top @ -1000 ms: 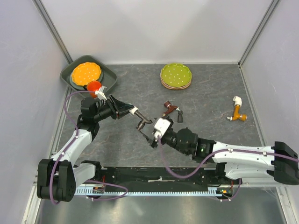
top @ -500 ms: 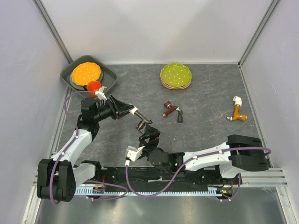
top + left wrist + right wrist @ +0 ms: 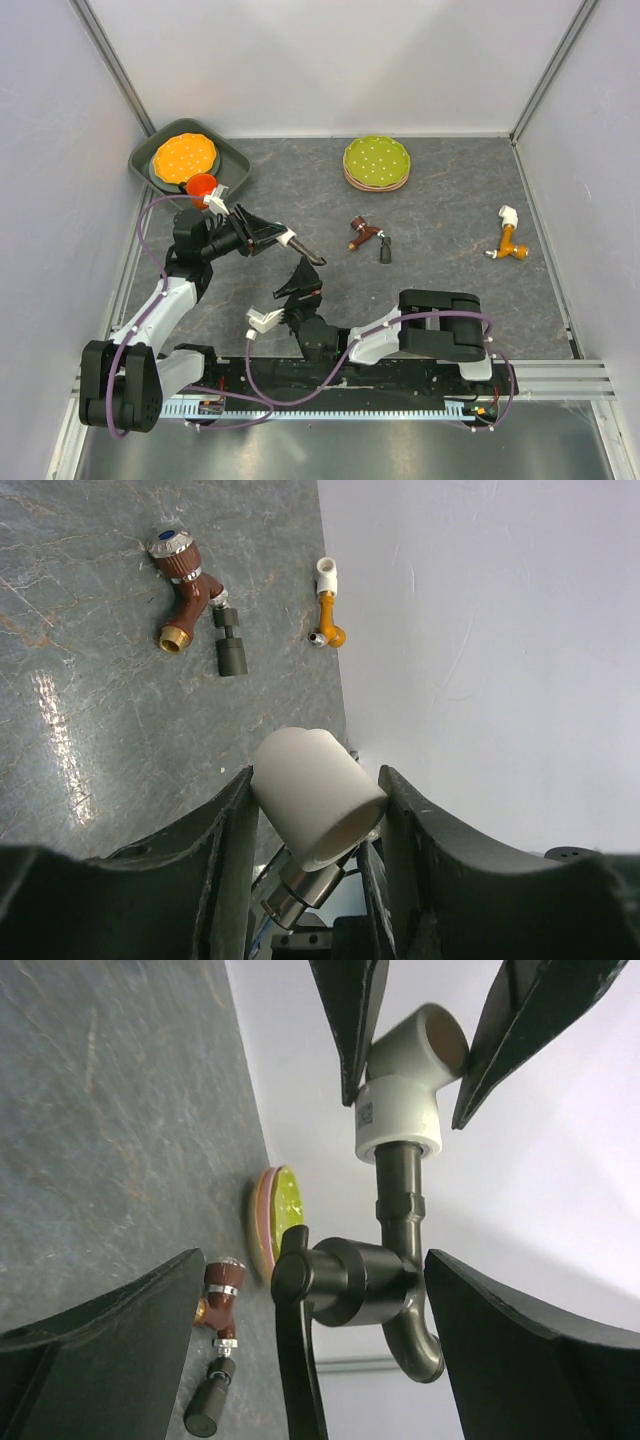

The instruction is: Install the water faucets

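Observation:
My left gripper (image 3: pixel 288 238) is shut on a white elbow fitting (image 3: pixel 318 795) and holds it above the table's middle. A dark grey crank-shaped tap (image 3: pixel 400 1270) is joined to that elbow (image 3: pixel 405 1090) and hangs from it (image 3: pixel 308 257). My right gripper (image 3: pixel 298 280) stands open just on the near side of the tap. In the right wrist view the tap lies between the wide-apart jaws of that gripper (image 3: pixel 312 1260) and touches neither. A reddish-brown tap (image 3: pixel 362 233) lies on the table with a small black piece (image 3: pixel 384 250) beside it.
An orange tap with a white elbow (image 3: pixel 510 238) lies at the right. Stacked green dotted plates (image 3: pixel 376 162) stand at the back centre. At the back left a grey tray (image 3: pixel 237 163) carries an orange plate (image 3: pixel 184 157) and an orange cup (image 3: pixel 201 186).
My right arm has swung to the left, carrying its open gripper from the tap's right side to its near side. My left gripper has held the elbow and tap still.

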Controlling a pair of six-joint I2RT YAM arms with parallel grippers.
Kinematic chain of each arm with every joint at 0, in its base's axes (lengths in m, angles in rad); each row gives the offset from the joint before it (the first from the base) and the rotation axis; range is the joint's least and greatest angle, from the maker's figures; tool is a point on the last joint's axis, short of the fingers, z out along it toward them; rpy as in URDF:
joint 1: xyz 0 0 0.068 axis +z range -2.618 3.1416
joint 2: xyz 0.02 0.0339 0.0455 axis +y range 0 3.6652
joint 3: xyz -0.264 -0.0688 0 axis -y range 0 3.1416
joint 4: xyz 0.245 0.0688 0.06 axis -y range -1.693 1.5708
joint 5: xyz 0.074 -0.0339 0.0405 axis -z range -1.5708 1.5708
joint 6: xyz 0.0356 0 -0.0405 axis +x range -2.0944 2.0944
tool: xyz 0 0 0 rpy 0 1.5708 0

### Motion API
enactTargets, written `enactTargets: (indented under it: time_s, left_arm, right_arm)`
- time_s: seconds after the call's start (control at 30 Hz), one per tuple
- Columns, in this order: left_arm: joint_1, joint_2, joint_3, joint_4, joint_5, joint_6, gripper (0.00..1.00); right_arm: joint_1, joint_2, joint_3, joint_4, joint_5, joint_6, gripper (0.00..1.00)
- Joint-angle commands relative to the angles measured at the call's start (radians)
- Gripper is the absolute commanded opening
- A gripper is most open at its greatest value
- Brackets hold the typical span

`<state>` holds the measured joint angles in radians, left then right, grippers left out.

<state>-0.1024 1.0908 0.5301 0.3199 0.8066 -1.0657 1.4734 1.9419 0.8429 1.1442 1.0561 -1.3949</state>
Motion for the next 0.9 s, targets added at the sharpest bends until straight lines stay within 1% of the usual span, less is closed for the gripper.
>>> enactTargets:
  time_s: [0.0, 0.07, 0.1, 0.13, 0.17, 0.27, 0.3, 0.33, 0.37, 0.43, 0.47, 0.5, 0.53, 0.57, 0.63, 0.67, 0.7, 0.73, 0.77, 0.8, 0.83, 0.87]
  left_arm:
    - [0.001, -0.019, 0.027, 0.033, 0.032, -0.017, 0.02]
    - [0.001, -0.019, 0.028, 0.033, 0.034, -0.017, 0.02]
    - [0.001, -0.019, 0.028, 0.033, 0.036, -0.017, 0.02]
    - [0.001, -0.019, 0.028, 0.033, 0.036, -0.016, 0.02]
    - [0.001, -0.019, 0.028, 0.033, 0.036, -0.016, 0.02]
    - [0.001, -0.02, 0.028, 0.033, 0.036, -0.016, 0.02]
    - [0.001, -0.019, 0.03, 0.033, 0.039, -0.016, 0.02]
    - [0.001, -0.02, 0.028, 0.033, 0.039, -0.016, 0.02]
    - [0.001, -0.02, 0.03, 0.033, 0.039, -0.016, 0.02]
    - [0.001, -0.02, 0.028, 0.033, 0.037, -0.014, 0.02]
    - [0.001, -0.02, 0.03, 0.033, 0.039, -0.014, 0.02]
    - [0.001, -0.022, 0.03, 0.034, 0.037, -0.014, 0.02]
    - [0.001, -0.022, 0.03, 0.033, 0.037, -0.014, 0.02]
    - [0.001, -0.02, 0.03, 0.033, 0.037, -0.014, 0.02]
    - [0.001, -0.02, 0.03, 0.033, 0.039, -0.013, 0.02]
    - [0.001, -0.022, 0.03, 0.033, 0.037, -0.011, 0.02]
    - [0.001, -0.022, 0.03, 0.033, 0.039, -0.011, 0.02]
    - [0.001, -0.022, 0.03, 0.033, 0.04, -0.011, 0.02]
    - [0.001, -0.022, 0.031, 0.034, 0.042, -0.011, 0.02]
    - [0.001, -0.019, 0.031, 0.036, 0.043, -0.01, 0.02]
    - [0.001, -0.019, 0.033, 0.036, 0.046, -0.008, 0.02]
    - [0.001, -0.019, 0.033, 0.038, 0.048, -0.008, 0.02]
  right_arm:
    - [-0.03, 0.026, 0.067, 0.246, 0.054, -0.099, 0.94]
    - [-0.038, 0.025, 0.079, 0.241, 0.048, -0.084, 0.88]
    - [-0.041, 0.022, 0.082, 0.239, 0.047, -0.067, 0.79]
    - [-0.044, 0.019, 0.085, 0.235, 0.047, -0.058, 0.74]
    - [-0.05, 0.017, 0.088, 0.233, 0.047, -0.05, 0.62]
    - [-0.058, -0.004, 0.088, 0.212, 0.047, -0.004, 0.48]
    - [-0.058, -0.015, 0.088, 0.194, 0.045, 0.02, 0.41]
    - [-0.058, -0.026, 0.087, 0.169, 0.045, 0.075, 0.38]
    - [-0.059, -0.056, 0.084, 0.113, 0.041, 0.114, 0.32]
    - [-0.061, -0.095, 0.081, 0.04, 0.028, 0.193, 0.28]
    - [-0.064, -0.141, 0.078, -0.051, 0.019, 0.302, 0.26]
    - [-0.067, -0.168, 0.078, -0.108, -0.008, 0.359, 0.23]
    - [-0.071, -0.199, 0.081, -0.177, -0.033, 0.441, 0.22]
    - [-0.084, -0.265, 0.088, -0.33, -0.06, 0.599, 0.2]
    - [-0.113, -0.335, 0.099, -0.473, -0.189, 0.782, 0.18]
    - [-0.151, -0.403, 0.099, -0.58, -0.238, 0.944, 0.17]
    - [-0.175, -0.435, 0.099, -0.619, -0.299, 1.012, 0.17]
    - [-0.202, -0.461, 0.091, -0.647, -0.392, 1.072, 0.16]
    - [-0.255, -0.509, 0.088, -0.691, -0.448, 1.14, 0.16]
    - [-0.283, -0.526, 0.087, -0.711, -0.494, 1.24, 0.15]
    - [-0.309, -0.54, 0.087, -0.73, -0.581, 1.296, 0.16]
    - [-0.361, -0.558, 0.085, -0.757, -0.622, 1.342, 0.15]
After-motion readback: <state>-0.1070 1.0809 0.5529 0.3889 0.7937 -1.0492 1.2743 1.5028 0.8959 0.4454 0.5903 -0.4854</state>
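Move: The grey faucet's valve body, the right hand's aim, sits almost between its open fingers, about 2 cm ahead and 2 cm above. From that hand, the white elbow lies some 7 cm ahead, 4 cm left and 3 cm higher; on the table some 15 cm below, the brown faucet is about 9 cm ahead and 13 cm right, the dark handle about 5 cm ahead and 18 cm right. From the left hand, the valve body is roughly 6 cm back, 5 cm right and slightly lower. Forward and up about 2 cm each, the right hand slips its fingers around the grey faucet's valve body and closes from wide open to pinch it. Keeping that grip, it twists roughly 45 degrees about the pipe, left side rising and fingertips tipping down, clockwise looking along the pipe towards the elbow, and climbs another 3 cm. The left hand keeps hold of the white elbow, rising 2 cm and tipping up slightly. ##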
